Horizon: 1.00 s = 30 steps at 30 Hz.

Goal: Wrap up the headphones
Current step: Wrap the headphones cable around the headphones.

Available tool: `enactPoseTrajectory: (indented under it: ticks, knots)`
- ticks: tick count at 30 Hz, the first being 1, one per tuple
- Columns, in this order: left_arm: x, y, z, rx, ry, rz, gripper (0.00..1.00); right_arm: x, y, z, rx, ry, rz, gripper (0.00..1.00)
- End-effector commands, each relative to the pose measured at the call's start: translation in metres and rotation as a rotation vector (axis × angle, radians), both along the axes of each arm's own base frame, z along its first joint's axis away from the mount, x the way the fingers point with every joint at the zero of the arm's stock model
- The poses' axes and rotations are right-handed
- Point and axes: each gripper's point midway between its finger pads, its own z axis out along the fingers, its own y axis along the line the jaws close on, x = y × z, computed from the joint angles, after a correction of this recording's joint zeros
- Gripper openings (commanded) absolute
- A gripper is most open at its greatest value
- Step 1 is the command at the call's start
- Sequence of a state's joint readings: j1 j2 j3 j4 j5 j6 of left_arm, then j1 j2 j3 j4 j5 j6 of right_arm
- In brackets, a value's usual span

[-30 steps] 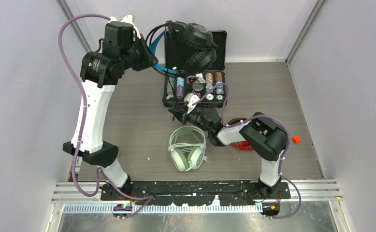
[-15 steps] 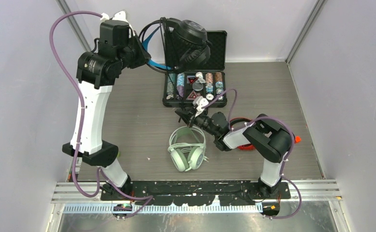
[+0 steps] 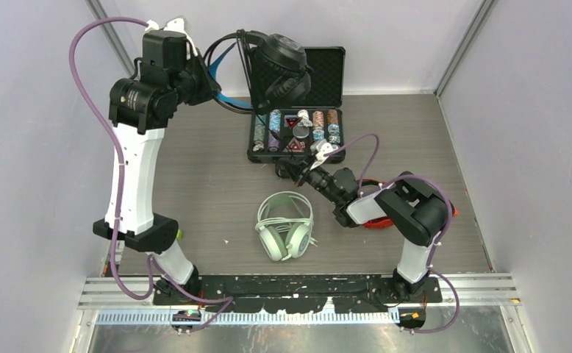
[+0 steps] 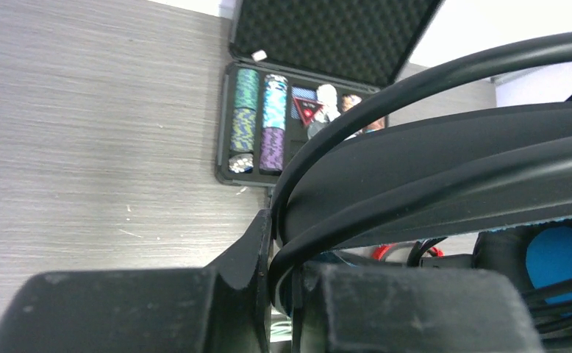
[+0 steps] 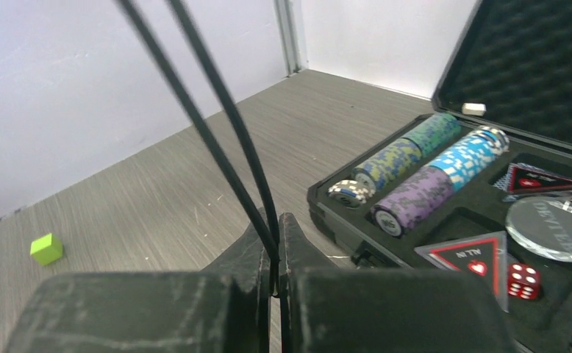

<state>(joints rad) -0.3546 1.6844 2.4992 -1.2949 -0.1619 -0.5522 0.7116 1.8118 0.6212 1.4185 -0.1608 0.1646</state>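
The black headphones (image 3: 279,65) hang high over the back of the table, and my left gripper (image 3: 211,84) is shut on their blue-lined headband (image 4: 445,158). Their black cable (image 5: 217,129) drops in two strands to my right gripper (image 3: 298,170), which is shut on it just in front of the chip case. The mint-green headphones (image 3: 284,225) lie flat on the table with their white cable coiled on them. The red headphones (image 3: 373,219) lie mostly hidden under my right arm.
An open black case (image 3: 298,131) of poker chips stands at the back centre, with its lid up against the wall. A small green cube (image 5: 46,248) lies on the table to the left. White walls close in at the back, left and right.
My left arm has carried the black headphones slightly up and left. My right gripper has moved right and towards the case, keeping hold of the cable.
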Motion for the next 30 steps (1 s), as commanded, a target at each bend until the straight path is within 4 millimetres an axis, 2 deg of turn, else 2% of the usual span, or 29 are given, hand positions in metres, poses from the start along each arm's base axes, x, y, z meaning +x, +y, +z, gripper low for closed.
enactPoseTrajectory:
  ticks: [1,4,7,11,15,17,19,24,26,30]
  knots:
    - [-0.033,-0.033,0.069,-0.145,-0.224,-0.261,0.00,0.024,-0.029,0.001,0.072,0.109,-0.062,0.00]
    - [-0.051,-0.053,0.054,-0.115,-0.218,-0.453,0.00,0.036,-0.039,0.009,0.068,0.163,-0.061,0.00]
    - [-0.064,-0.061,0.028,-0.079,-0.164,-0.562,0.00,0.046,-0.043,0.017,0.013,0.214,-0.064,0.00]
    - [-0.082,-0.076,0.007,-0.071,-0.122,-0.735,0.00,0.061,-0.052,0.040,-0.007,0.283,-0.089,0.00]
    - [-0.101,-0.092,-0.015,-0.087,-0.055,-0.923,0.00,0.067,-0.064,0.056,0.027,0.397,-0.049,0.00]
    - [-0.106,-0.091,-0.031,-0.046,-0.032,-0.986,0.00,0.067,-0.073,0.062,0.049,0.480,-0.026,0.01]
    - [-0.107,-0.085,-0.051,0.051,-0.025,-1.048,0.00,0.061,-0.082,0.066,0.044,0.564,0.000,0.00]
    - [-0.097,-0.074,-0.090,0.206,0.010,-1.125,0.00,0.028,-0.094,0.074,-0.003,0.720,0.045,0.01]
    - [-0.093,-0.068,-0.100,0.283,0.008,-1.151,0.00,0.017,-0.096,0.076,0.000,0.805,0.056,0.00]
    - [-0.074,-0.042,-0.121,0.489,0.036,-1.116,0.00,0.004,-0.098,0.089,-0.018,0.883,0.095,0.00]
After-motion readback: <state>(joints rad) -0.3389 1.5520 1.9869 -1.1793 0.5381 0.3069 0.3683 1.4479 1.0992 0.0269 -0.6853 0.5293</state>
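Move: The black headphones hang from the left gripper by the headband, their middle about 10 cm to its right and 4 cm ahead, nearly level. The right hand pinches their cable; from it they are some 6 cm ahead, 5 cm left and 25 cm above. The poker case lies about 22 cm straight ahead of the right hand and 15 below; the green headphones sit 5 cm back from it, 3 cm left and 16 below. Still gripped by the headband, the black headphones are carried down some 10 cm, to the right and back, while the left wrist turns them about 60 degrees clockwise. The right hand keeps its pinch on the cable, sweeping forward and right, climbing roughly 7 cm, then drawing back to its starting reach with the fingers tipping down some 45 degrees, ending nearer the headphones. ##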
